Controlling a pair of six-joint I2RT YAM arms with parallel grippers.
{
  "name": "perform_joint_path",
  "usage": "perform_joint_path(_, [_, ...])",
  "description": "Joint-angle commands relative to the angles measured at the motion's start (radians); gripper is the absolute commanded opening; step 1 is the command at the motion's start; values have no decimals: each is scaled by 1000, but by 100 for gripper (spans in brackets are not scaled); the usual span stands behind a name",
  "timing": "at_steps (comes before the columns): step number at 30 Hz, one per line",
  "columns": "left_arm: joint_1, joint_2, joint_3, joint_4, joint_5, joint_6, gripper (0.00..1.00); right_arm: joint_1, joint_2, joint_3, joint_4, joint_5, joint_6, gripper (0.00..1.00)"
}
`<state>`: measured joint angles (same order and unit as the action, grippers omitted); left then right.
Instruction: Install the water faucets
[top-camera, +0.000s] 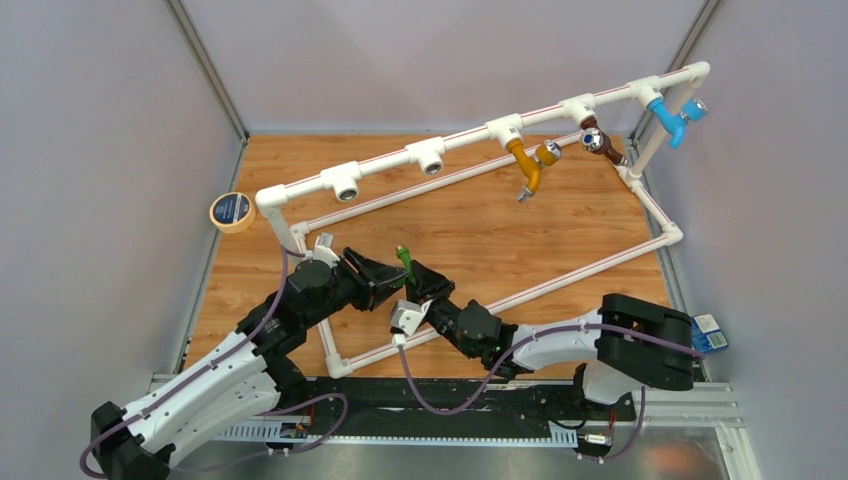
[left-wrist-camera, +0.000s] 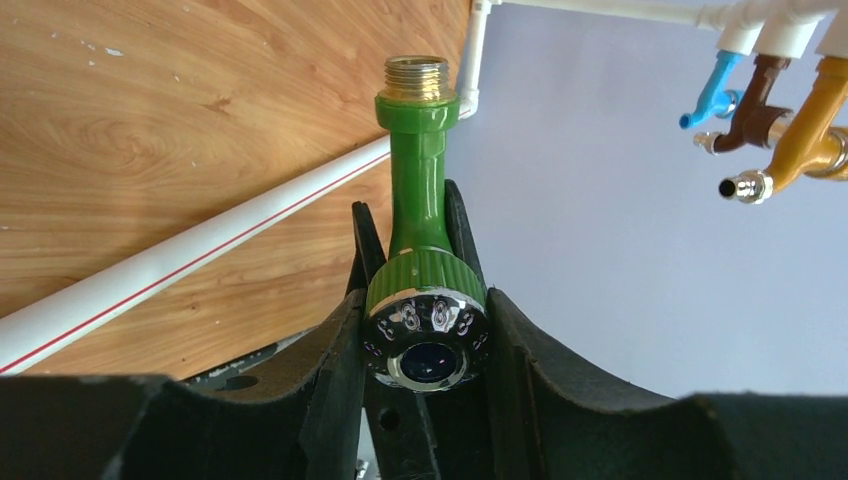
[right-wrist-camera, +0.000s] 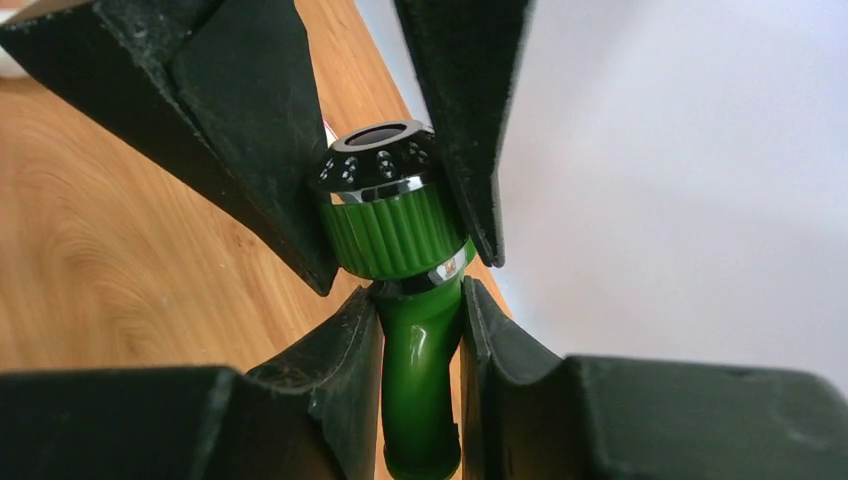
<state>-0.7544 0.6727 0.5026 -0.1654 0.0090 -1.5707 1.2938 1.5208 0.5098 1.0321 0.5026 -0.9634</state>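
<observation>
Between the two arms, above the wooden board, is the green faucet, with both grippers on it. My left gripper is opening around its ribbed knob, whose silvery face looks at the left wrist camera, and the brass threaded end points away. My right gripper is shut on the green stem just under the knob. The orange faucet, the brown faucet and the blue faucet hang from the white pipe. Two white T fittings on that pipe stand open.
The white pipe frame runs round the wooden board, with one bar passing under the grippers. A roll of tape lies at the left rear corner. A small blue box sits at the right edge. Grey walls close in on three sides.
</observation>
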Motion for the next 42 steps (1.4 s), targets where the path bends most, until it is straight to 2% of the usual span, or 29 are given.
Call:
perform_joint_path(1, [0, -64, 53, -18, -82, 148, 47, -20, -105, 15, -49, -24, 264, 0])
perform_joint_path(2, [0, -80, 60, -26, -90, 176, 48, -28, -126, 4, -61, -44, 296, 0])
perform_joint_path(4, [0, -107, 88, -74, -127, 256, 59, -47, -165, -7, -95, -81, 357, 0])
perform_joint_path(6, [1, -133, 120, -121, -168, 342, 65, -63, -203, -16, -136, -105, 429, 0])
perform_joint_path(10, [0, -191, 194, -203, -231, 578, 73, -83, -283, -21, -240, -133, 560, 0])
perform_joint_path(14, [0, -265, 217, -244, -245, 765, 76, -83, -373, -51, -300, -164, 652, 0])
perform_joint_path(23, [0, -410, 316, -341, -260, 1190, 79, -83, -550, -42, -440, -175, 673, 0])
perform_joint_path(26, [0, -435, 373, -391, -373, 1297, 81, -82, -559, 38, -555, -153, 672, 0])
perform_joint_path(30, [0, -438, 424, -434, -551, 1353, 83, -85, -553, 78, -549, -148, 640, 0])
perform_joint_path(34, [0, -443, 409, -419, -717, 1365, 88, -85, -550, 88, -530, -174, 615, 0])
perform_joint_path(36, [1, -444, 364, -373, -757, 1391, 92, -83, -538, 116, -569, -174, 614, 0])
perform_joint_path(42, [0, -404, 176, -100, -787, 1512, 100, -83, -550, 92, -492, -237, 565, 0])
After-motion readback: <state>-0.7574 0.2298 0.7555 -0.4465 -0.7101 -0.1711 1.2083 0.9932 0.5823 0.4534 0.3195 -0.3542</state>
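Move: The green faucet is shared: the left fingers pinch its knob, with its middle about 2 cm ahead and 2 cm right of them; the right fingers already hold its body. The empty tee beside the yellow faucet is roughly 15 cm ahead, 2 cm right and 9 cm above the right hand; the outer empty tee is about 9 cm ahead, 11 cm left. The rail's near post stands some 18 cm left and 7 cm ahead of the left hand. Keep the right fingers shut on the green faucet's body while the left ones open off its knob. Take the left gripper away about 20 cm left and up, sinking slightly at the end, opening nearly full and rolling until it points straight forward. Lift the right hand some 8 cm, easing right and back, rolling it about 35 degrees clockwise seen from behind. ##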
